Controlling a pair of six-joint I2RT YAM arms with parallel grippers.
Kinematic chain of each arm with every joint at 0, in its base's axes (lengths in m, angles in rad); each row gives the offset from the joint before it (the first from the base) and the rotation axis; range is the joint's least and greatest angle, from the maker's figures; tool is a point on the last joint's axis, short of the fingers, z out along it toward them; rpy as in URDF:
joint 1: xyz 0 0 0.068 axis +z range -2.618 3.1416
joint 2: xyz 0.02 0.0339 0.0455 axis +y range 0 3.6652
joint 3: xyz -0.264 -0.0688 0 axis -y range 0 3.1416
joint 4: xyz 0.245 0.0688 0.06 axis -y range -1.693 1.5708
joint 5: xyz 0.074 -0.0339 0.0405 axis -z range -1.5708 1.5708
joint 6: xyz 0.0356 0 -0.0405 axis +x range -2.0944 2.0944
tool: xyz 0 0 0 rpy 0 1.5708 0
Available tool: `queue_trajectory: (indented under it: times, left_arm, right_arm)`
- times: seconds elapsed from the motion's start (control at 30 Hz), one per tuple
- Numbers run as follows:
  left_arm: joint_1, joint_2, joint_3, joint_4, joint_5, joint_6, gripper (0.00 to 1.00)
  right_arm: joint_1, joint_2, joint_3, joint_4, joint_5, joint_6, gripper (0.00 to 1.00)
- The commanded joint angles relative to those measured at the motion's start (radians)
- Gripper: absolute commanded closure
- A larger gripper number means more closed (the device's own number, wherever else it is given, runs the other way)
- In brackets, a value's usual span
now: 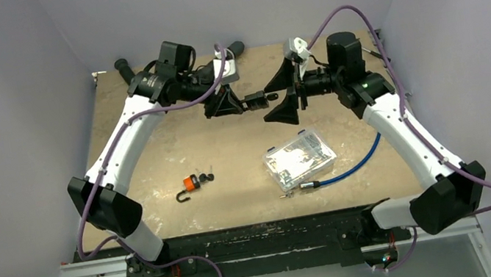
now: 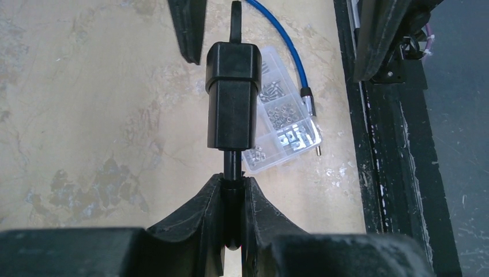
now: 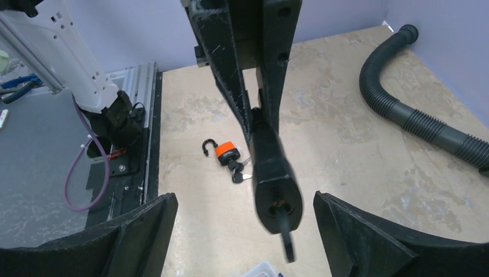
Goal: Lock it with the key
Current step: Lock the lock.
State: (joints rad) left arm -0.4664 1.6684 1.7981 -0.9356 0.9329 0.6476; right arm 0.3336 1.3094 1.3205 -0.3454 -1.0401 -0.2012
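Observation:
An orange padlock (image 1: 192,183) (image 3: 227,152) lies on the table's left middle with its black shackle swung out. A bunch of black-headed keys (image 1: 207,177) (image 3: 237,171) hangs at its base; neither gripper is near them. My left gripper (image 1: 240,102) (image 2: 233,186) is shut on the thin stem of a black plug-shaped part (image 1: 260,97) (image 2: 230,98) (image 3: 277,184), held in the air at the far middle. My right gripper (image 1: 283,94) (image 3: 245,199) is open, one finger on each side of that part's free end, not touching it.
A clear compartment box of small metal parts (image 1: 299,160) (image 2: 282,118) sits right of centre, with a blue cable (image 1: 358,161) (image 2: 290,49) curling beside it. A black ribbed hose (image 3: 427,121) (image 1: 123,68) lies along the far edge. A black rail (image 1: 265,236) bounds the near edge.

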Motion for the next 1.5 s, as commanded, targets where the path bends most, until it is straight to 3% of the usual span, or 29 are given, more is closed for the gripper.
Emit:
queue_trajectory:
  times: [0.0, 0.37, 0.73, 1.3, 1.47]
  left_arm:
    - [-0.014, -0.079, 0.010, 0.061, 0.101, -0.012, 1.00]
    - [-0.037, -0.088, 0.011, 0.167, 0.129, -0.186, 1.00]
    - [-0.034, -0.063, -0.001, 0.255, 0.095, -0.311, 1.00]
    - [-0.062, -0.041, 0.018, 0.279, 0.119, -0.333, 1.00]
    - [-0.073, -0.026, 0.043, 0.253, 0.111, -0.309, 1.00]
  right_arm:
    - [0.000, 0.031, 0.070, -0.018, -0.032, 0.014, 0.01]
    - [0.002, 0.050, 0.045, -0.003, -0.026, 0.015, 0.08]
    - [0.002, 0.032, 0.020, -0.005, -0.038, 0.011, 0.40]
    - [0.018, 0.040, 0.028, -0.022, -0.096, -0.007, 0.49]
    - [0.030, 0.057, 0.049, -0.093, -0.109, -0.070, 0.52]
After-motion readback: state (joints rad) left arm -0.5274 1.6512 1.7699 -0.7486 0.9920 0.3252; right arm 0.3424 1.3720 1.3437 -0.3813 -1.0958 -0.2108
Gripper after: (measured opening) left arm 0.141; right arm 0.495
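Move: From the right hand, wide open and facing the left hand, the black padlock's body lies about 4 cm left, 2 cm ahead and 3 cm below; its key sticks out some 4 cm to the body's right. The left hand still grips the shackle: the body is about 4 cm to its right and 2 cm lower, the right gripper roughly 8 cm right and 1 cm back. The parts box lies about 7 cm right of the right hand, 6 cm back and 31 cm below. Rightwards, up and slightly back goes the left hand, some 5 cm in all, rolling about 10 degrees and carrying the padlock body in between the right fingers. The right hand eases about 1.5 cm forward and as much down, then drifts back while its fingers close from wide open to about half, seemingly touching the body's sides. ##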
